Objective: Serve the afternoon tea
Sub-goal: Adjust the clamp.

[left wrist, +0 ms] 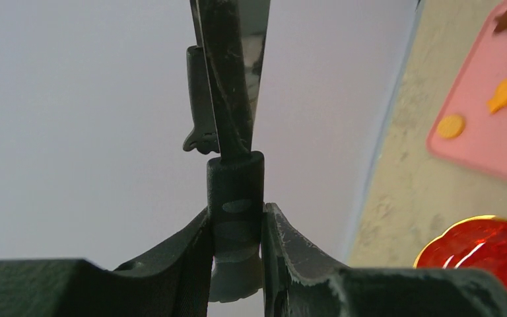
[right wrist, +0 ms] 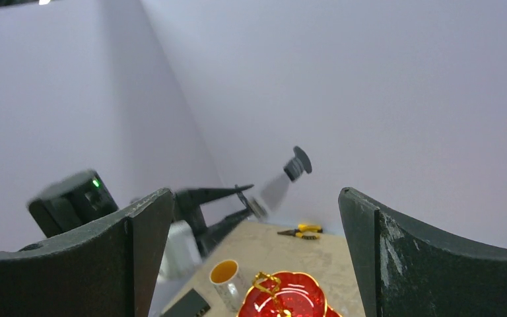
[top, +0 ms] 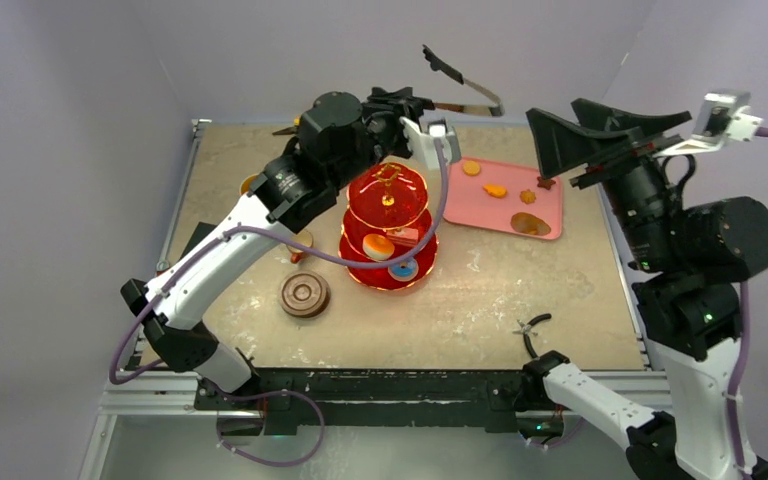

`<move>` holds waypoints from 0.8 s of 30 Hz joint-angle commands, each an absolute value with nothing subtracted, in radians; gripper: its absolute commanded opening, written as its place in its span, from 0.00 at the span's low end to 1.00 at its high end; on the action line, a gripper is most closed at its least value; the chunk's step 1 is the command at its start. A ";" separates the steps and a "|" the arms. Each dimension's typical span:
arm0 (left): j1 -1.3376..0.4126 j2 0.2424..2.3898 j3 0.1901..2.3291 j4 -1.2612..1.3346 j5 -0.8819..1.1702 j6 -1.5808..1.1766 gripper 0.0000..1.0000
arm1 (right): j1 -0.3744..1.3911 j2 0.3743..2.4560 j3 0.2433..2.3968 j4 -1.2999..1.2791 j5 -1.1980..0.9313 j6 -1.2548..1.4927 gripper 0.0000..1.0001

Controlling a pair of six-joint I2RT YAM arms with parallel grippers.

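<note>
My left gripper is raised over the table's back edge, shut on the black tongs. In the left wrist view the tongs stand squeezed between the fingers. The red three-tier stand with its gold handle is mid-table, with pastries on its middle and bottom tiers. More pastries lie on the pink tray. My right gripper hangs open and empty, high at the right, above the tray's end. The mug of tea stands beside the stand, mostly hidden by my left arm from above. The brown stack of coasters sits front left.
Yellow-handled pliers lie at the table's back edge. Small dark pliers lie near the front right. A flat black object rests by the left edge. Walls close in behind and on both sides.
</note>
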State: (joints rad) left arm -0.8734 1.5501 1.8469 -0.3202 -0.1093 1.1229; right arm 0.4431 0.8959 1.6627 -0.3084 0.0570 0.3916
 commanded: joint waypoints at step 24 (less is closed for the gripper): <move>-0.816 1.542 2.069 -0.559 0.410 0.374 0.18 | 0.444 0.986 1.369 -0.086 -0.146 0.057 0.65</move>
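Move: The clamp, held by one arm in the left fingers, has its middle about 14 cm ahead of the open right hand, 10 cm to its left and 9 cm lower. The red tiered stand is some 6 cm ahead, 17 cm left and 48 cm below the right hand; the pink tray is 18 cm ahead, 3 cm right and 60 cm below. From the left hand the clamp's middle lies about 2 cm ahead, 5 cm right and 3 cm above. Down, left and forward, roughly 13 cm in all, the right hand comes back to the clamp's free arm, rolling about 20 degrees left side down; late on, its wide-open fingers start closing around the black end, to about two-thirds open. The left keeps its pinch on the other arm, draws back about 8 cm and drifts right, rolling the clamp and swinging its fingertips to point mostly right. ##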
